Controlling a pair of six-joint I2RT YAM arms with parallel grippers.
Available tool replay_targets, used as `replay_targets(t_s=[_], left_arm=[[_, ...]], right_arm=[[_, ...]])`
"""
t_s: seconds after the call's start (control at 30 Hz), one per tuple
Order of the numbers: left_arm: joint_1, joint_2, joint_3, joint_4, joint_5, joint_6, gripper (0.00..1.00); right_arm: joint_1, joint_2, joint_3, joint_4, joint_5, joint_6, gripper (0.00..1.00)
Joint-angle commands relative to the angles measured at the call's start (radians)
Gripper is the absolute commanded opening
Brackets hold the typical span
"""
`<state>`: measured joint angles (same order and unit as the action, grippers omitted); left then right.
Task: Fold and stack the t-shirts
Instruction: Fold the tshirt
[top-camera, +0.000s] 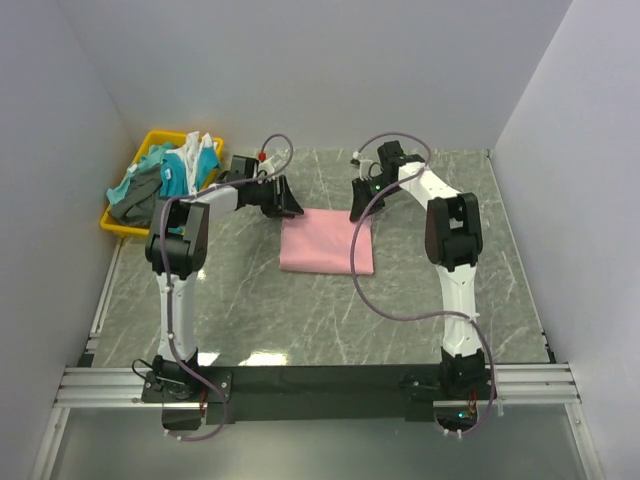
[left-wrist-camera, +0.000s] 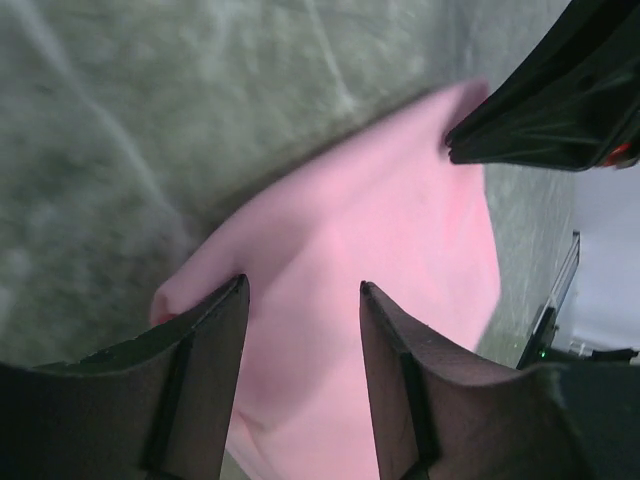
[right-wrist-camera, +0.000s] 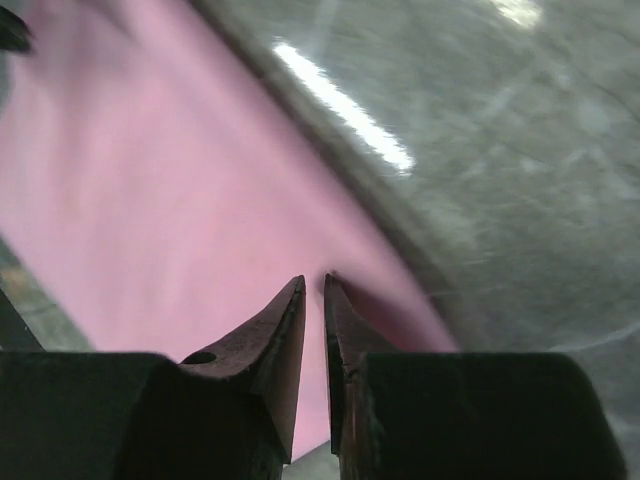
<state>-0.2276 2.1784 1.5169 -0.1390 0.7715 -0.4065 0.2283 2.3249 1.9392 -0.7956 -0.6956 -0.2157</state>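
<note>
A pink t-shirt (top-camera: 327, 241) lies folded into a flat rectangle in the middle of the table. My left gripper (top-camera: 290, 206) is at its far left corner. In the left wrist view the left gripper (left-wrist-camera: 302, 283) is open, and the pink cloth (left-wrist-camera: 400, 230) lies under the gap. My right gripper (top-camera: 360, 208) is at the shirt's far right corner. In the right wrist view the right gripper (right-wrist-camera: 314, 278) has its jaws closed to a thin slit on the pink cloth's edge (right-wrist-camera: 150, 180). More t-shirts (top-camera: 170, 172) are heaped in a yellow bin (top-camera: 115, 222).
The yellow bin stands at the far left beside the left wall. White walls enclose the grey marbled table (top-camera: 250, 310) on three sides. The right gripper's black body (left-wrist-camera: 560, 100) shows in the left wrist view.
</note>
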Motion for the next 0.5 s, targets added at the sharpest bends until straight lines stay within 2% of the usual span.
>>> replay_targets(t_s=[0.0,0.13,0.23,0.3,0.33,0.47], left_arm=[[0.042,0.087,0.114,0.049,0.032,-0.045,0.53],[0.082,0.147,0.163,-0.002,0.041,-0.008,0.52],[0.112,0.100,0.169,-0.060,0.126,0.050,0.53],[0.117,-0.007,0.138,-0.073,0.202,0.098,0.54],[0.116,-0.053,0.076,-0.065,0.234,0.106,0.54],[0.062,-0.279,-0.125,-0.062,0.307,0.065,0.53]], right_arm=[[-0.027,0.030,0.078,0.039,-0.016,0.073,0.20],[-0.035,0.085,0.150,0.019,0.007,0.119,0.20],[-0.035,-0.008,0.115,0.022,0.013,0.105,0.21],[-0.037,-0.073,0.057,0.012,-0.015,0.098,0.22],[-0.035,-0.147,0.025,0.010,-0.030,0.099,0.22],[-0.014,-0.347,-0.242,0.064,-0.145,0.159,0.23]])
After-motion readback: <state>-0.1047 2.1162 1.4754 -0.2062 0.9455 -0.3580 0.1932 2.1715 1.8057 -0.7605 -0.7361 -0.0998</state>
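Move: Straddling the far corners of the folded t-shirt, the hands stand low over the cloth. From the left hand the shirt's middle lies about 8 cm to the right and 7 cm nearer the base, some 3 cm below. From the right hand it lies about 7 cm to the left and 6 cm back, also 3 cm lower. The yellow basket of clothes stands roughly 29 cm left of the left hand and 7 cm farther out, at about its height. Dipping some 2 cm towards the shirt's far corners, both hands push forward about 3 cm, then swing back and up. The left keeps working leftwards throughout, about 4.5 cm in all, while the right climbs higher, clear of the shirt's far edge. Finger gaps stay as they were, the left half open, the right nearly shut. ##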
